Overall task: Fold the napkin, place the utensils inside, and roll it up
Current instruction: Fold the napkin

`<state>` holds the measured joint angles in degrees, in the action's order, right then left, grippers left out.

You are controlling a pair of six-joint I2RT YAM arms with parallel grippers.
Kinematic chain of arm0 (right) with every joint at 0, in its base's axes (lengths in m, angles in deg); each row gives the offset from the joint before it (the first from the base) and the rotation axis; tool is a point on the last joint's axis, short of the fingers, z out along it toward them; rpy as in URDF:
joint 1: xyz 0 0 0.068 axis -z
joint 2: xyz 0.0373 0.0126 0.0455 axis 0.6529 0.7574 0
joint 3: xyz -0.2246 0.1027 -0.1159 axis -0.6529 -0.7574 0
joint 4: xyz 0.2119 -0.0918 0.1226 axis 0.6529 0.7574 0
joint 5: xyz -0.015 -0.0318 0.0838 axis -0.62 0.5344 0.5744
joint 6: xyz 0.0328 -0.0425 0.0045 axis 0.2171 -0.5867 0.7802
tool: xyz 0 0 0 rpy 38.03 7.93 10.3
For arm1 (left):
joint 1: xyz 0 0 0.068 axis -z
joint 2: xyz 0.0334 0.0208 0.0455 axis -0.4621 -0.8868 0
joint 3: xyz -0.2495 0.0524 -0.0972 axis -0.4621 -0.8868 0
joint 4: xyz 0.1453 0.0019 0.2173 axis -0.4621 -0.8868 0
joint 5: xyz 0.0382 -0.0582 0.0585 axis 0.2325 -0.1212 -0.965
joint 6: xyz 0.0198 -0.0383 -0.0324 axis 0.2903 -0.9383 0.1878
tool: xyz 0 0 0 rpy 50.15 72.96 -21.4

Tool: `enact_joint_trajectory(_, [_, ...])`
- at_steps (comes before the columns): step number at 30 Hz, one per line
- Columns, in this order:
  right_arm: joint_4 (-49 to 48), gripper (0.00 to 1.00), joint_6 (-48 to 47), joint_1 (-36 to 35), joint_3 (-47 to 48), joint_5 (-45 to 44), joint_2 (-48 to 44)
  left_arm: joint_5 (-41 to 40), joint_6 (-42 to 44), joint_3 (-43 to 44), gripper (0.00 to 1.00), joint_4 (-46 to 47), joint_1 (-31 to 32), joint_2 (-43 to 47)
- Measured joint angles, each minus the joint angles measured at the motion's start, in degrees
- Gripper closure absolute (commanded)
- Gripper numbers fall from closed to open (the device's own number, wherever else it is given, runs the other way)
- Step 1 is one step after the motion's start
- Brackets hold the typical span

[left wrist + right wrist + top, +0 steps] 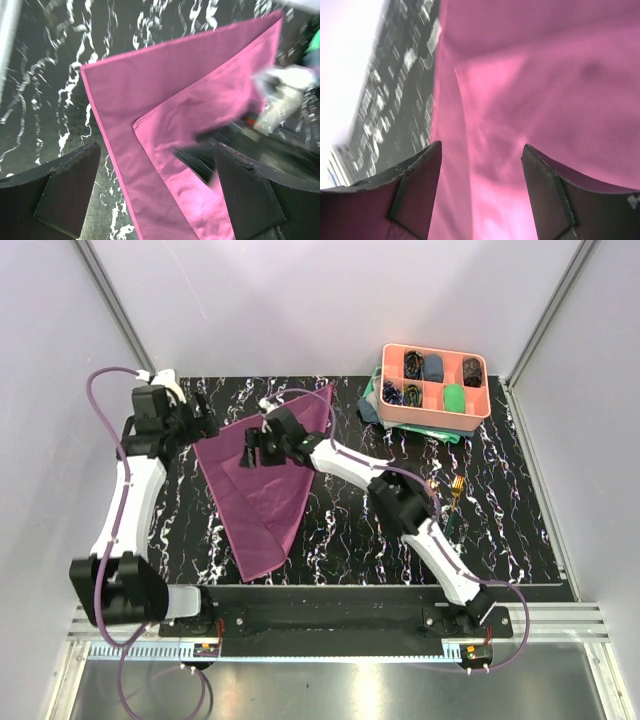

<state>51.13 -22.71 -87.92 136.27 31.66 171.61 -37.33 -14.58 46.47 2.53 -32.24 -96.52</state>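
The purple napkin [265, 490] lies on the black marbled table, folded into a long triangle with one layer set back from the edge [190, 90]. My right gripper [250, 448] hovers just over its upper part, fingers apart and nothing between them [482, 145]; pink cloth [545, 75] fills that view. My left gripper [205, 418] stands open at the napkin's far-left corner, above the cloth's edge [156, 147]. The utensils [455, 490] lie to the right of the right arm's elbow, a gold fork head showing.
A coral compartment tray [482, 412] with small cloth rolls stands at the back right on a teal cloth [372, 405]. The right arm [280, 95] appears blurred in the left wrist view. Grey walls close off the table at the back and sides.
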Motion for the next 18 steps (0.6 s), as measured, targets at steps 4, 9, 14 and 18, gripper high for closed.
enact_joint_trajectory(4, [0.0,0.26,-3.6,0.8,-20.3,-2.0,-16.8,0.7,0.5,0.0,0.17,0.9,0.0,-7.9])
enact_joint_trajectory(9, [-2.2,0.25,-5.5,5.2,-42.9,-2.7,-43.1,1.3,0.0,0.0,0.28,1.0,0.0,-18.0])
enact_joint_trajectory(14, [-3.5,0.24,-7.0,12.0,-58.8,-5.6,-66.0,3.5,-0.7,0.7,0.36,1.2,-0.1,-26.4])
enact_joint_trajectory(18, [-0.3,0.24,-8.0,11.9,-64.9,-7.5,-76.1,3.7,-1.3,2.1,0.39,1.4,-0.1,-30.7])
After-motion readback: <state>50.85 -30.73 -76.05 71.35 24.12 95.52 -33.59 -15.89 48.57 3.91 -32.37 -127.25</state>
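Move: The napkin's turned-over corner lies on the cloth about 21 cm below the left hand and some 5 cm ahead, about level sideways; from the right hand, roughly 7 cm left, 1 cm ahead and 5 cm below. From the left hand, the napkin's far left corner is about 12 cm ahead and 6 cm left, its far right tip some 25 cm ahead and 28 cm right, its near corner about 22 cm back and 6 cm right. Down to the napkin's turned-over corner comes the left hand, sinking nearly 20 cm with a slight reach forward; it tips about 25 degrees steeper and half-closes from wide open, fingers still apart. The right hand, already open, clears out of its way, swinging some 28 cm right, rising 18 cm and drawing back about 10. ##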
